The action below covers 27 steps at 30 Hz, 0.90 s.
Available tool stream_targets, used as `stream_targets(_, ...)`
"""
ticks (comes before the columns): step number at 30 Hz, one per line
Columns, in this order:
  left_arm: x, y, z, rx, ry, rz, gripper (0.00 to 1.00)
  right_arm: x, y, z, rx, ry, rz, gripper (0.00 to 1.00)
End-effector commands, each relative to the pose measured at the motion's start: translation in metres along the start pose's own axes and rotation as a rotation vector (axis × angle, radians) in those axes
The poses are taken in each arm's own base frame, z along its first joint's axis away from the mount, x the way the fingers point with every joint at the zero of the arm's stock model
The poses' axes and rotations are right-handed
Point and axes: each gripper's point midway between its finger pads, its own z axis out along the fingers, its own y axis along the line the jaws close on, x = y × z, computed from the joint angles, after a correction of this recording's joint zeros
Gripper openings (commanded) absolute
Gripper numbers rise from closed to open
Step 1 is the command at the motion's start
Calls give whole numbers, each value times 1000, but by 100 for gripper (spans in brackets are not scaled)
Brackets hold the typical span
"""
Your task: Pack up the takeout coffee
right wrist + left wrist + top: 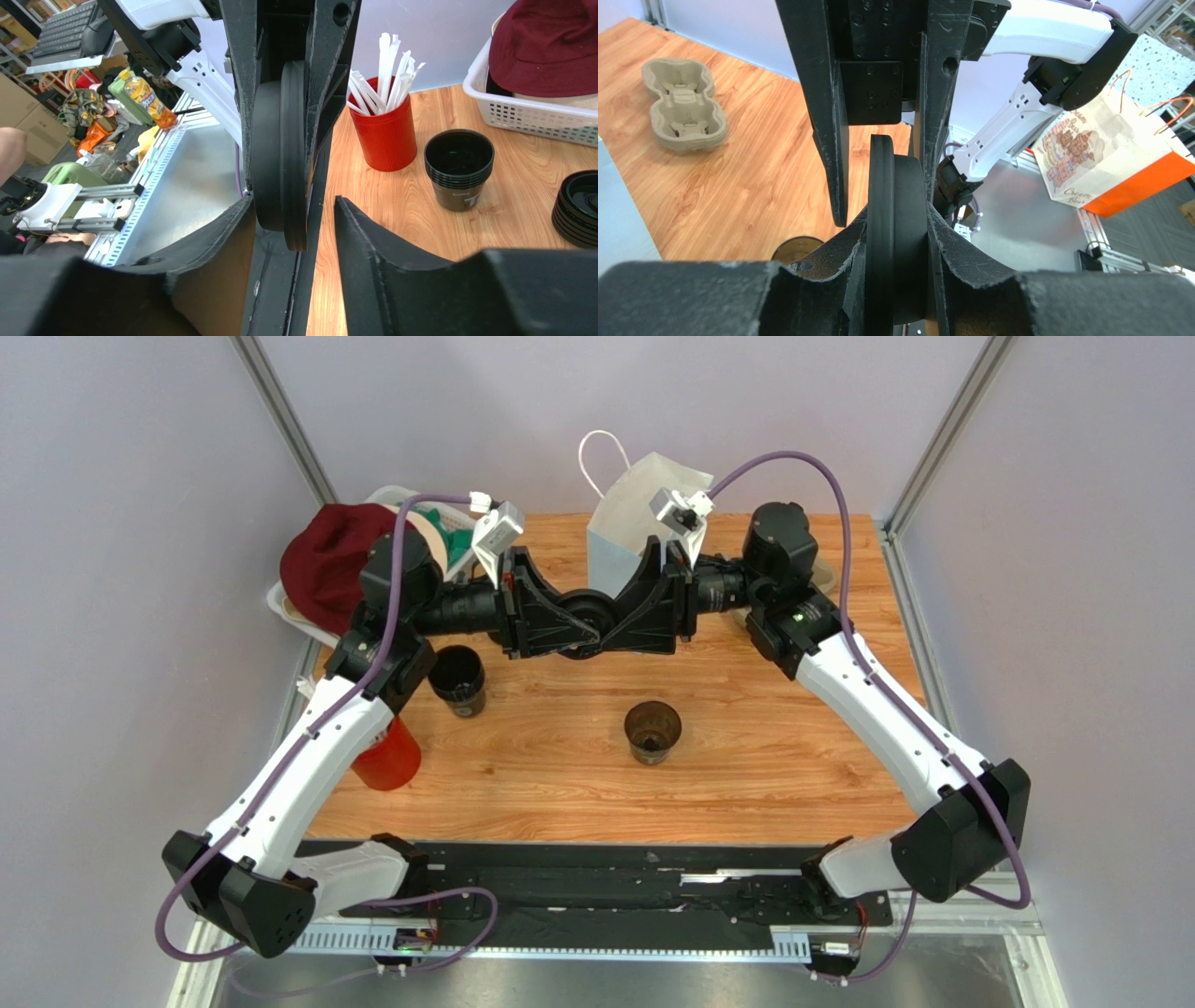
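Observation:
The takeout coffee [654,731] is a small dark cup with a brownish inside, standing open-topped on the wooden table; its rim [798,248] shows low in the left wrist view. Above the table my two grippers meet tip to tip. My left gripper [565,625] [896,224] is shut on a black lid [892,182] held on edge. My right gripper [609,620] [293,210] stands open around the same lid [277,140], with a gap showing between the lid and one finger [379,245].
A pale-blue paper bag [638,518] stands at the back. A stack of black cups [457,681] [458,168], a red cup of white straws [386,756] [382,133], a lid stack [579,210], a white basket [533,112] with a maroon hat [330,560], and a pulp cup tray [683,105] are also on the table.

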Motion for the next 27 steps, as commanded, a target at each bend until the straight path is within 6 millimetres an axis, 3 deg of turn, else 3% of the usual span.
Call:
stream_targets(1, -3, -3, -1, 21, -14, 5, 18, -12, 8, 2, -46, -21, -24, 46)
stream_targets(12, -10, -1, -3, 17, -38, 20, 22, -2, 9, 4, -74, 2, -21, 17)
stream_targets(16, -10, -1, -5, 11, -39, 24, 43, -2, 11, 3, -72, 12, -38, 16)
stream_targets(21, -10, -2, -6, 9, -36, 25, 58, -2, 14, 2, -71, 21, -38, 15)
stream_targets(27, -7, -2, -6, 20, -23, 41, 64, -2, 19, 2, -77, 51, -52, 15)
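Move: The black lid stands on edge in the left hand's fingers, its middle about 3 cm to that hand's right. The empty right hand already straddles the lid's other side, with the lid's middle some 3 cm to its left, level and neither ahead nor back. Below the right hand, roughly 33 cm down, the lone cup stands about 8 cm to its right and 1 cm ahead; the paper bag is some 25 cm ahead and 7 cm right, its middle about 25 cm lower. The lid changes hands in mid-air. The right fingers, open around its right-hand side, close from half open until they pinch its rim, while the left keeps its grip; only then do the left fingers open to nearly twice their gap and let go, that hand staying put around the rim. The right hand barely shifts, sinking and easing back by about 1 cm once it has hold. ##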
